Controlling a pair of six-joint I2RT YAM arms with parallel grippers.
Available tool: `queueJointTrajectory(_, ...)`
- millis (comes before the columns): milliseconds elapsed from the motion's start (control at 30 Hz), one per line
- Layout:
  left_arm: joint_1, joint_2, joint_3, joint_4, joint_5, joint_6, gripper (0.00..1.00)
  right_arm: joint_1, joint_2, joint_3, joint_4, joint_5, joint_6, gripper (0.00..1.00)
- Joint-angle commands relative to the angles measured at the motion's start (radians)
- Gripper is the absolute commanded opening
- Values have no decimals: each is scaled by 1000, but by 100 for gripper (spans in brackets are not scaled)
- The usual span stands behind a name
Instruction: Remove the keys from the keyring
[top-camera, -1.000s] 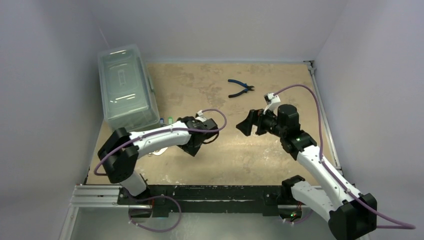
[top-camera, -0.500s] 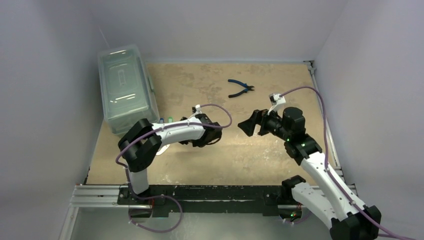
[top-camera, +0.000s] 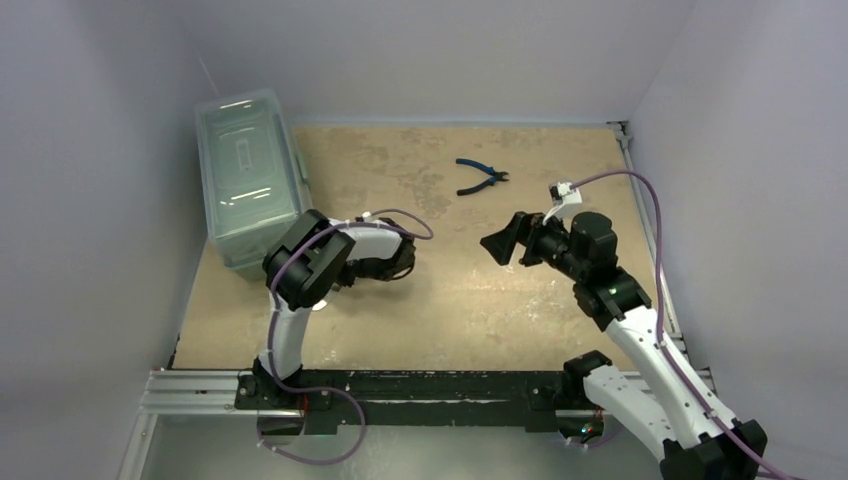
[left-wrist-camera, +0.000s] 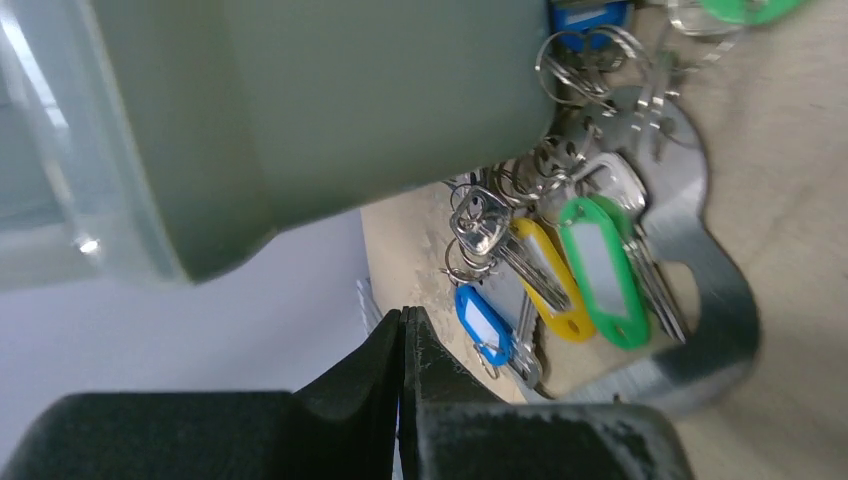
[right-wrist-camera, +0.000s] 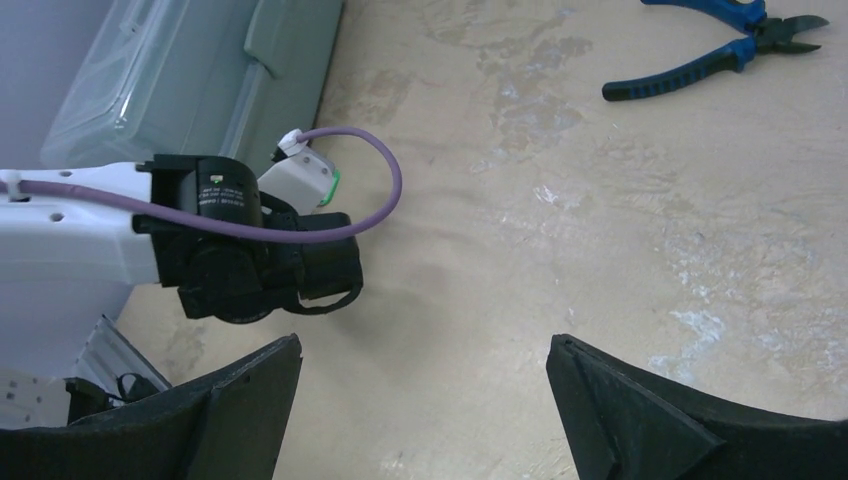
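Note:
In the left wrist view the keys lie bunched on the table beside the box: a green-tagged key (left-wrist-camera: 600, 268), a yellow-tagged key (left-wrist-camera: 548, 280) and a blue-tagged key (left-wrist-camera: 482, 325), with small split rings above them. The pale silver keyring (left-wrist-camera: 725, 305) loops round their right side. My left gripper (left-wrist-camera: 402, 318) is shut with nothing between its fingers, its tips a little left of the blue tag and not touching it. My right gripper (right-wrist-camera: 425, 345) hangs open over bare table near the middle (top-camera: 505, 245), facing the left arm's wrist (right-wrist-camera: 250, 265).
A clear lidded plastic box (top-camera: 250, 175) stands along the left edge, close above the keys (left-wrist-camera: 300, 100). Blue-handled pliers (top-camera: 482, 176) lie at the back of the table. Walls close the table in on the left, back and right.
My left gripper has gone from open to shut, holding nothing. The left arm has folded back towards the box. The right arm has drifted slightly right, jaws still open.

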Motion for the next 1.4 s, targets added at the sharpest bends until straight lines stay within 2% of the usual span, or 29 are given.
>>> queueJointTrajectory(0, 46, -30, -41, 87, -8, 47, 0, -1, 14, 69, 13, -2, -9, 99)
queueJointTrajectory(200, 49, -59, -99, 254, 69, 169, 0, -1, 14, 71, 19, 4, -9, 99)
queueJointTrajectory(333, 60, -147, -135, 384, 191, 312, 0, -1, 5, 83, 9, 5, -9, 99)
queueJointTrajectory(500, 77, -129, -149, 462, 302, 418, 0, -1, -16, 107, -27, 23, -15, 99)
queueJointTrajectory(700, 78, -131, -150, 495, 358, 468, 0, -1, -27, 117, -44, 36, -22, 99)
queueJointTrajectory(767, 73, -141, -142, 514, 428, 486, 0, -1, -31, 121, -48, 36, -23, 99)
queueJointTrajectory(933, -11, -134, -83, 594, 521, 486, 0, -1, -34, 145, -73, 55, -34, 99)
queueJointTrajectory(1067, -63, -20, -16, 583, 487, 467, 0, -1, -45, 160, -104, 77, -49, 99)
queueJointTrajectory(1200, -88, 9, 29, 644, 514, 474, 0, -1, -68, 153, -126, 100, -49, 99)
queueJointTrajectory(1367, -110, 68, 184, 735, 605, 528, 0, -1, -82, 146, -131, 107, -28, 99)
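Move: Almost beneath the closed left fingers lies the bundle of keys with coloured tags on its metal plate, its middle about 3 cm ahead, level sideways and some 6 cm below. The big lidded box stands farther out, its middle roughly 20 cm ahead and 12 cm to the left, at about the fingers' height. From the right hand the keys lie about 38 cm to the left, 3 cm ahead and 22 cm below. Sinking about 5 cm after a short nudge left, the left hand brings its shut fingertips down to the keys and plate, tipping them about 20 degrees steeper. Touching there, it drags plate and keys to the right, hand travelling some 8 cm and slightly forward, turning clockwise. The right hand, empty and wide open, rises about 4 cm. ##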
